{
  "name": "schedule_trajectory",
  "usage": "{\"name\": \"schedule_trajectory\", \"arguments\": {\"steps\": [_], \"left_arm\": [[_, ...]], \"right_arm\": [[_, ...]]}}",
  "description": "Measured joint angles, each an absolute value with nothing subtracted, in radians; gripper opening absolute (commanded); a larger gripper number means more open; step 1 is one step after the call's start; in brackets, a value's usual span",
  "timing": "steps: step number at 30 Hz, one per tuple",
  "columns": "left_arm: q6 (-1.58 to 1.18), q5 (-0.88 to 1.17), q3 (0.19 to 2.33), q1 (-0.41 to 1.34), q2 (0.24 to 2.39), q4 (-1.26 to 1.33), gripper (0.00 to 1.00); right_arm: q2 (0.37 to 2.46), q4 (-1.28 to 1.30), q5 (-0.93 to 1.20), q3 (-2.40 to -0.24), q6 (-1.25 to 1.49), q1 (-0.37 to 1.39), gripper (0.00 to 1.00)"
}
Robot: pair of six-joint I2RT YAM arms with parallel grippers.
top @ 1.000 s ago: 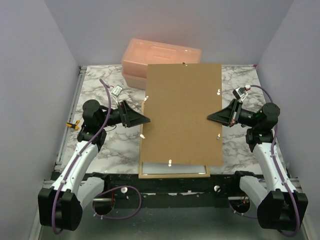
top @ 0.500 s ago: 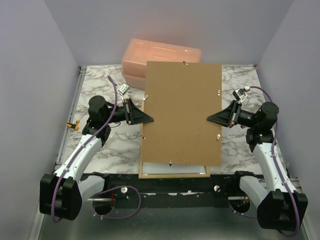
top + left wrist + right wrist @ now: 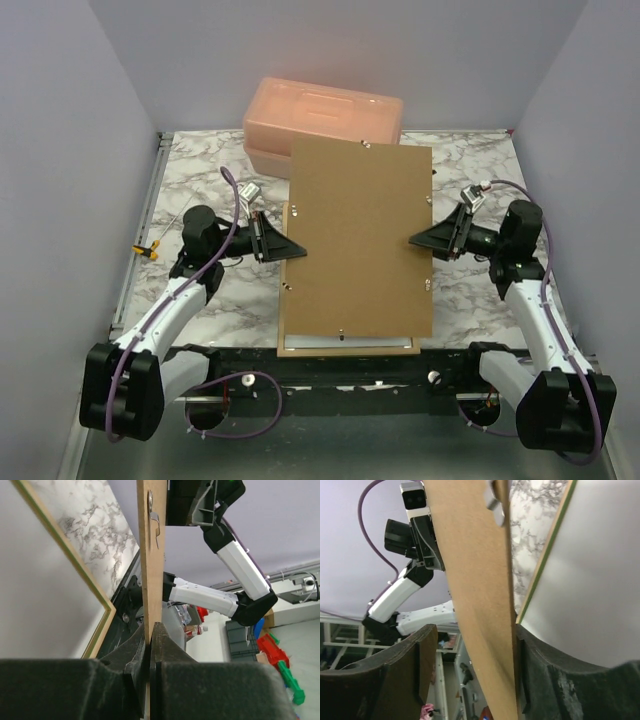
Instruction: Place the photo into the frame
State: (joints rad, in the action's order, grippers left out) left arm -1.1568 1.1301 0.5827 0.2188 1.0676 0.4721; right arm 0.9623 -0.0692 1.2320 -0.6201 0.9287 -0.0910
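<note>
A brown backing board (image 3: 355, 240) hangs above the frame (image 3: 345, 349), which lies flat at the table's near edge. My left gripper (image 3: 296, 250) is shut on the board's left edge; the left wrist view has the board (image 3: 151, 580) pinched edge-on between the pads of that gripper (image 3: 150, 630). My right gripper (image 3: 412, 242) stands open around the right edge. In its wrist view the board (image 3: 470, 580) rests against one finger, with a gap to the other finger of the gripper (image 3: 472, 630). A pale surface fills the frame (image 3: 547, 555). The photo is hidden.
A peach plastic box (image 3: 320, 110) stands at the back, just behind the board's far edge. Small metal clips (image 3: 154, 517) stick out of the board. A yellow clamp (image 3: 148, 250) sits at the table's left rail. Grey walls close in the left, right and back.
My left gripper has moved in and shut on the board's left edge. The right gripper has opened off the right edge. The board has shifted slightly left and towards the near edge.
</note>
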Motion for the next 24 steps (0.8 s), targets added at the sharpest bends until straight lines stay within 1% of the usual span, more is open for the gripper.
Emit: {"name": "schedule_trajectory", "arguments": {"steps": [4,11,14,24], "left_arm": [[-1.18,1.127,0.515,0.196,1.069,0.5,0.0],[-1.268,1.131,0.41,0.117,1.121,0.664,0.0],[-1.292,1.134,0.377,0.093,1.139,0.727,0.0],[-1.323,1.133,0.298,0.06,1.199,0.867,0.0]], "right_arm": [[0.977,0.005,1.197,-0.614,0.846,-0.091,0.75],[1.018,0.084,1.139,-0.56,0.748,-0.091,0.91],[1.023,0.103,1.113,-0.548,0.724,-0.091,0.95],[1.036,0.156,1.003,-0.547,0.651,-0.091,0.96]]}}
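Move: Below and to the right of the left hand, which pinches the board's left edge, lies the frame with the photo backing; its middle is about 10 cm right, 3 cm ahead and 13 cm down. The held board's middle is 12 cm to that hand's right and 2 cm ahead, at its height; the pink box stands 33 cm ahead and 4 cm right. From the right hand, fingers already half open at the board's right edge, the frame's middle is 13 cm left, 1 cm ahead and 12 cm down. Lowering the board towards the frame, the left hand keeps its pinch on the left edge and sinks about 7 cm, shifting 4 cm left, tipping the board's far edge down and turning some 10 degrees counter-clockwise. The right hand opens its fingers the rest of the way and sinks 9 cm beside the right edge, fingertips dipping some 10 degrees as that edge comes free. ##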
